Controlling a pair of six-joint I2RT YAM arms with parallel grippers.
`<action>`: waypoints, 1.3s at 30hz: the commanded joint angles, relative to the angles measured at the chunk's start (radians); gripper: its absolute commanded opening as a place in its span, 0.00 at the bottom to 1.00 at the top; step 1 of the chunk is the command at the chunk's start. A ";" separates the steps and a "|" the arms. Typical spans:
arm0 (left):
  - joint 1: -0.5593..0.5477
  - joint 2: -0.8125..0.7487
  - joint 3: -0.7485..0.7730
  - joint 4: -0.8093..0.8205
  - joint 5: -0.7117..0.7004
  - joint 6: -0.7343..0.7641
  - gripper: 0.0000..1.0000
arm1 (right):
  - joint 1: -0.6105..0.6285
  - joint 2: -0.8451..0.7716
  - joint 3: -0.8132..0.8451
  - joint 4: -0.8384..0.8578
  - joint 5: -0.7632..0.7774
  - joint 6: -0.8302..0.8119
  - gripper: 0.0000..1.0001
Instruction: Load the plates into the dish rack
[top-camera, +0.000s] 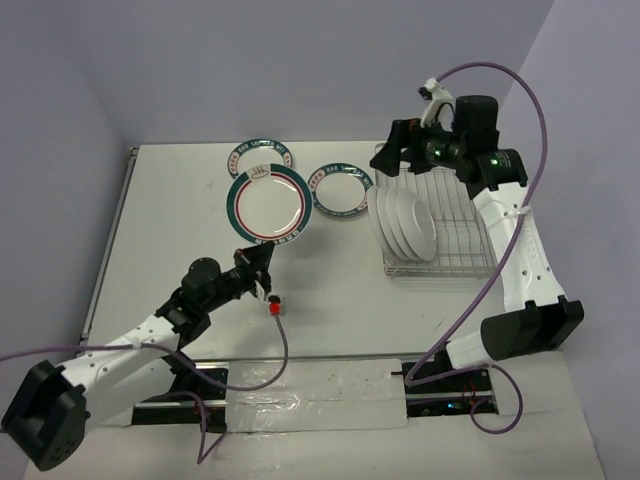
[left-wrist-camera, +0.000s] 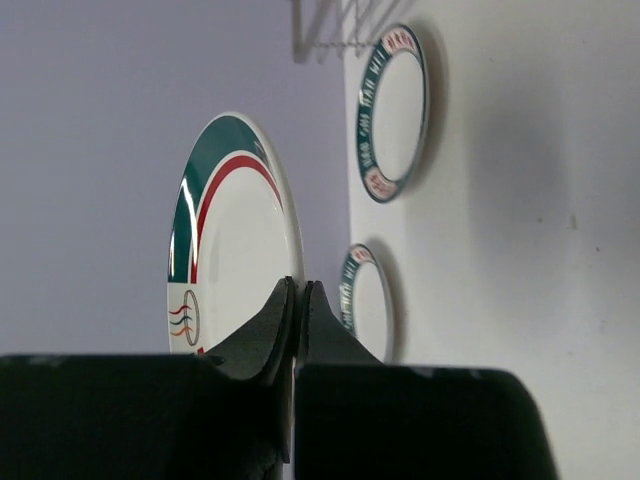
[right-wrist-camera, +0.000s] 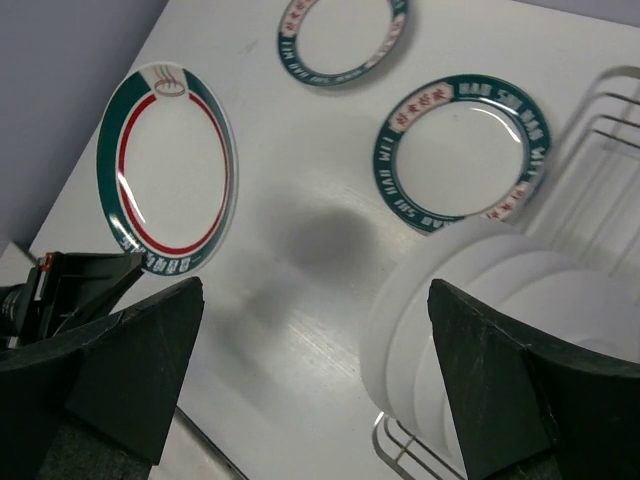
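Observation:
My left gripper (top-camera: 257, 265) is shut on the near rim of a large plate (top-camera: 268, 203) with a green band and a red ring, held up off the table. In the left wrist view the fingertips (left-wrist-camera: 298, 292) pinch its edge, and the plate (left-wrist-camera: 235, 250) stands against the purple wall. Two smaller green-rimmed plates lie flat on the table: one (top-camera: 341, 189) beside the rack, one (top-camera: 258, 153) further back. The dish rack (top-camera: 460, 255) holds several white plates (top-camera: 408, 225) on edge. My right gripper (top-camera: 398, 150) hangs open and empty above the rack's far left corner.
Purple walls close in the table at the back and on both sides. From the right wrist camera, the racked plates (right-wrist-camera: 480, 300) lie under the right finger and bare tabletop (right-wrist-camera: 300, 320) under the gap. A red tag (top-camera: 274, 309) hangs below the left wrist.

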 joint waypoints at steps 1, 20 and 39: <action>-0.013 -0.114 0.005 -0.075 0.146 0.177 0.00 | 0.083 0.048 0.085 -0.019 -0.004 -0.027 1.00; -0.058 -0.154 0.115 -0.215 0.316 0.286 0.00 | 0.359 0.235 0.128 -0.140 0.022 -0.121 0.95; -0.058 -0.087 0.112 -0.011 0.267 0.196 0.64 | 0.355 0.179 0.120 -0.130 -0.027 -0.111 0.00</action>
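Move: The held plate is still pinched at its near rim by the left gripper, its middle about 8 cm ahead, 2 cm to the right and 5 cm above the left hand. From the empty right hand, that plate's middle lies roughly 25 cm to the left, 2 cm back and 12 cm below. The plates standing in the rack are some 2 cm ahead, 4 cm right and 23 cm below the right hand; the nearer table plate is about 17 cm ahead, 10 cm left and 34 cm below it. The left hand draws the held plate about 6 cm back and 4 cm to the right, swinging it some 20 degrees clockwise, then holds it almost still for the right hand. The wide-open right hand sweeps about 13 cm left, then also some 9 cm down and a little back, turning counter-clockwise and tipping down, and shuts its fingers on the plate's far right rim, after which the left fingers start to open around the near rim. ##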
